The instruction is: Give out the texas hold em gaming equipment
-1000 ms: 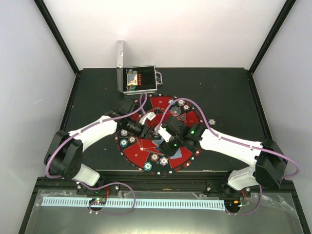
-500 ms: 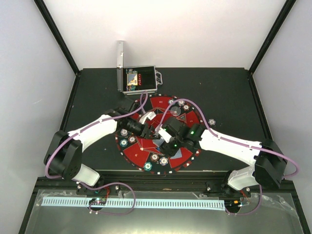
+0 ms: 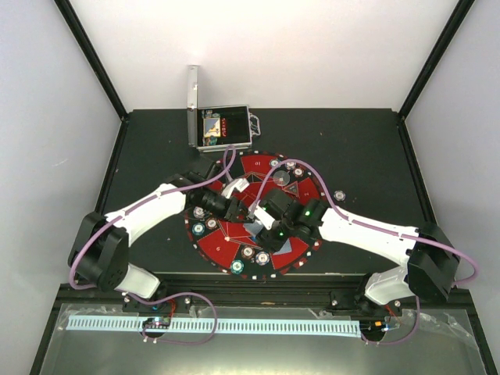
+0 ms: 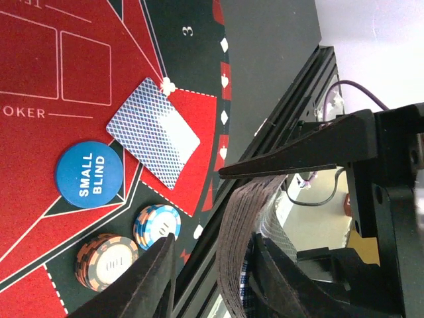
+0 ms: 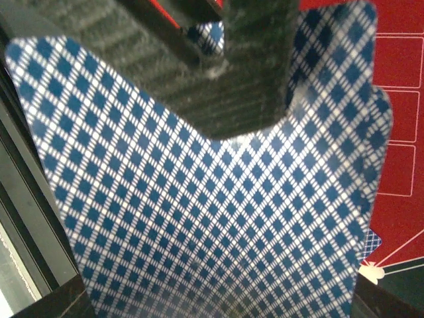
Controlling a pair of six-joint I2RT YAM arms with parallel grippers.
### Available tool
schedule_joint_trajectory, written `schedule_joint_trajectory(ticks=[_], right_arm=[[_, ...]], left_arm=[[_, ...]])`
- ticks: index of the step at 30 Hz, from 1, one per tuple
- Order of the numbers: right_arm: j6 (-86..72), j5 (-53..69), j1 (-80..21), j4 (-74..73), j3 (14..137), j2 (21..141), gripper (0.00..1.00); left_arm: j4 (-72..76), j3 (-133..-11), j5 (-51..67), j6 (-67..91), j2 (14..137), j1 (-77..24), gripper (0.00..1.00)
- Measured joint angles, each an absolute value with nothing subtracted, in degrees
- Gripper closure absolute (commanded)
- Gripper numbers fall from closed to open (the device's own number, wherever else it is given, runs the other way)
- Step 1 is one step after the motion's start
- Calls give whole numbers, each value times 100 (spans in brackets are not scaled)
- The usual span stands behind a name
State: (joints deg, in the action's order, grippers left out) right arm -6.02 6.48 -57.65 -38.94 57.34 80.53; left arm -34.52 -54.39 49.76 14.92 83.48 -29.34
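Note:
A bowed deck of blue-checked playing cards (image 5: pixel 199 218) fills the right wrist view, with my right gripper (image 5: pixel 218 306) shut on it across its width. In the left wrist view the deck's edge (image 4: pixel 233 252) stands between the jaws of my left gripper (image 4: pixel 218 268). One finger rests against its checked back and the other finger (image 4: pixel 159 278) stays a gap away, so it is open. Both grippers meet over the middle of the mat (image 3: pixel 223 248): the left gripper (image 3: pixel 239 209) and the right gripper (image 3: pixel 261 216). One card (image 4: pixel 154 132) lies face down on the mat beside a blue "small blind" disc (image 4: pixel 91 174) and two chip stacks (image 4: pixel 156 225) (image 4: pixel 106 260).
The open silver case (image 3: pixel 223 127) stands behind the mat. Chips sit around the mat's rim (image 3: pixel 198 229) (image 3: pixel 247 252) (image 3: pixel 291 165), and one chip (image 3: pixel 339 195) lies off it to the right. Another card (image 3: pixel 287 248) lies at the mat's near right. The table's black rail (image 4: pixel 278 119) runs close by.
The left gripper's jaws have narrowed around the deck. Both arms have stayed almost where they were, and the right gripper's hold is the same.

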Motion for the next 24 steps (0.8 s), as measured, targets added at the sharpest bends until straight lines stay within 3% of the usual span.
schedule_joint_trajectory(ticks=[15, 24], right_arm=[[-585, 613, -5780, -3894, 5673, 8075, 40], [-613, 591, -5780, -3872, 5658, 8090, 40]], left_arm=[[-3533, -5457, 5002, 1457, 8228, -2934, 94], [-3605, -5485, 5015, 1450, 8125, -2923, 99]])
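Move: The deck's middle, with the deck already gripped by the right hand, lies about 3 cm to the left hand's right, 2 cm back and 2 cm below it. Some 13 cm below the left hand, on the mat, are the small blind button, about 3 cm ahead and 3 cm right, the dealt card, level and 10 cm right, and the orange chips, 2 cm back with no sideways offset. From the right hand the deck's middle is about 2 cm left, at its height. The top of the deck is where the left fingers shut, going from about a third open to fully closed and pinching the upper card at its edge, while that hand eases up a little over 1 cm and barely turns. The right hand keeps its grip across the deck and sinks by roughly half a centimetre. ##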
